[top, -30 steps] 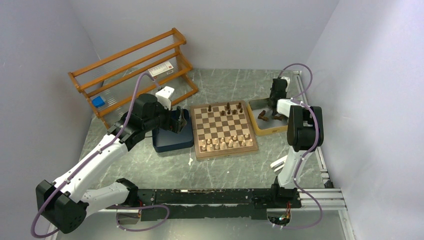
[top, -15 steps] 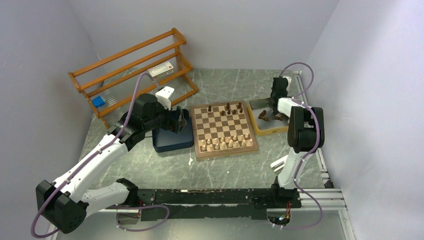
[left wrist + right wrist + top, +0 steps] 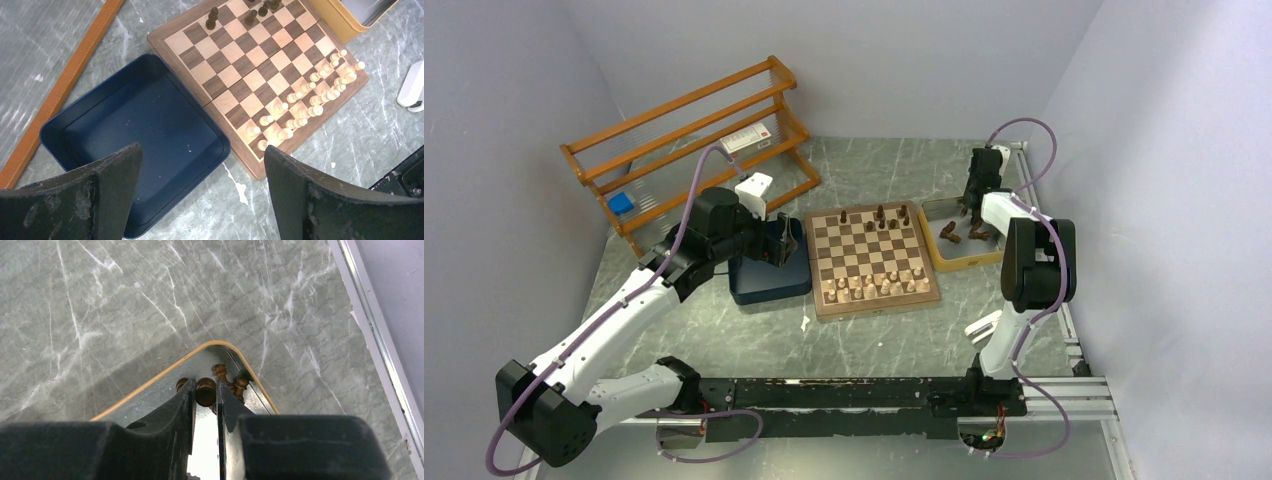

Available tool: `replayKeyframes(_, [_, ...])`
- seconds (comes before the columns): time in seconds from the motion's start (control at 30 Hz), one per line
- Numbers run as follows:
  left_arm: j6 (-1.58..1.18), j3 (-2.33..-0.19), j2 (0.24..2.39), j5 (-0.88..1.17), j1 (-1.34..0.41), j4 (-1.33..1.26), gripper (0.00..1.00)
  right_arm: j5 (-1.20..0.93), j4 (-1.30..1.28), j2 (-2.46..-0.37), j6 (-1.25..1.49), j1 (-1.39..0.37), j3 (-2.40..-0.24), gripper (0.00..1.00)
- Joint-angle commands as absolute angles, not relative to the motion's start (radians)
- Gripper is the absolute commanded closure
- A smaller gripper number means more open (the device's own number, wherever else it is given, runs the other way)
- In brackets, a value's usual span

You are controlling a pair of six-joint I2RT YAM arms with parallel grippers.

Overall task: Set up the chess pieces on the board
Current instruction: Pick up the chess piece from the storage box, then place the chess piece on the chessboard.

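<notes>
The board (image 3: 872, 258) lies mid-table, also in the left wrist view (image 3: 250, 65). Several dark chess pieces (image 3: 879, 215) stand along its far rows, and cream pieces (image 3: 879, 287) fill the near rows. More dark pieces (image 3: 949, 233) lie in a yellow tray (image 3: 944, 264) to the board's right. My right gripper (image 3: 205, 399) is at that tray's far corner (image 3: 215, 344), shut on a dark round-topped piece (image 3: 205, 391); other dark pieces (image 3: 220, 371) lie just beyond. My left gripper (image 3: 200, 155) hangs open and empty over the dark blue tray (image 3: 140, 125).
The dark blue tray (image 3: 769, 283) touches the board's left edge. A wooden rack (image 3: 694, 140) stands at the back left. A white object (image 3: 984, 327) lies right of the board's near corner. A metal rail (image 3: 370, 330) borders the table on the right.
My right gripper has risen slightly and closed a little on the dark piece. The left arm has not moved.
</notes>
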State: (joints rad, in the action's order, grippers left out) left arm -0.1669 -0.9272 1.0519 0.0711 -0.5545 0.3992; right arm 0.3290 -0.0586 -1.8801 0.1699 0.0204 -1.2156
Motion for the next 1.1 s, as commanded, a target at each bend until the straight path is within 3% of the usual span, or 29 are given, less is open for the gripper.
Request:
replayKeyframes(0.0, [-0.150, -0.920, 1.045, 0.058, -0.563, 0.396, 0.05, 0.338, -0.064, -1.886, 0.182, 0.020, -1.233, 0.84])
replayKeyframes(0.5, [-0.152, -0.925, 1.050, 0.054, -0.562, 0.397, 0.06, 0.229, -0.178, -1.777, 0.243, -0.067, -1.298, 0.84])
replayKeyframes(1.07, [-0.150, -0.922, 1.009, 0.010, -0.561, 0.391, 0.06, 0.226, -0.223, -1.793, 0.282, -0.482, -1.449, 0.83])
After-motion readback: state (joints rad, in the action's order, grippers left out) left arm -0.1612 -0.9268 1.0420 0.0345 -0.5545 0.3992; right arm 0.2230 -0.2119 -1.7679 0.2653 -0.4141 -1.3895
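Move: The right hand already grips a dark chess piece just above the far-right part of the storage box. The empty squares midway along the board's far row lie some 30 cm to its left, about level ahead and 5 cm below. On that row, standing dark pieces are roughly 18 and 24 cm left; a loose piece lies in the box about 4 cm left and 5 cm back. From the left hand the squares are about 20 cm ahead, 18 cm right and 19 cm below. Keeping its pinch on the dark piece, the right hand hardly stirs at first, then sweeps fast to the left, away from the storage box and towards the middle of the board's far row. It travels about 24 cm left while rising some 10 cm, the wrist swinging counter-clockwise by roughly 25 degrees; the fingers stay closed and the hand is still moving at the end. ##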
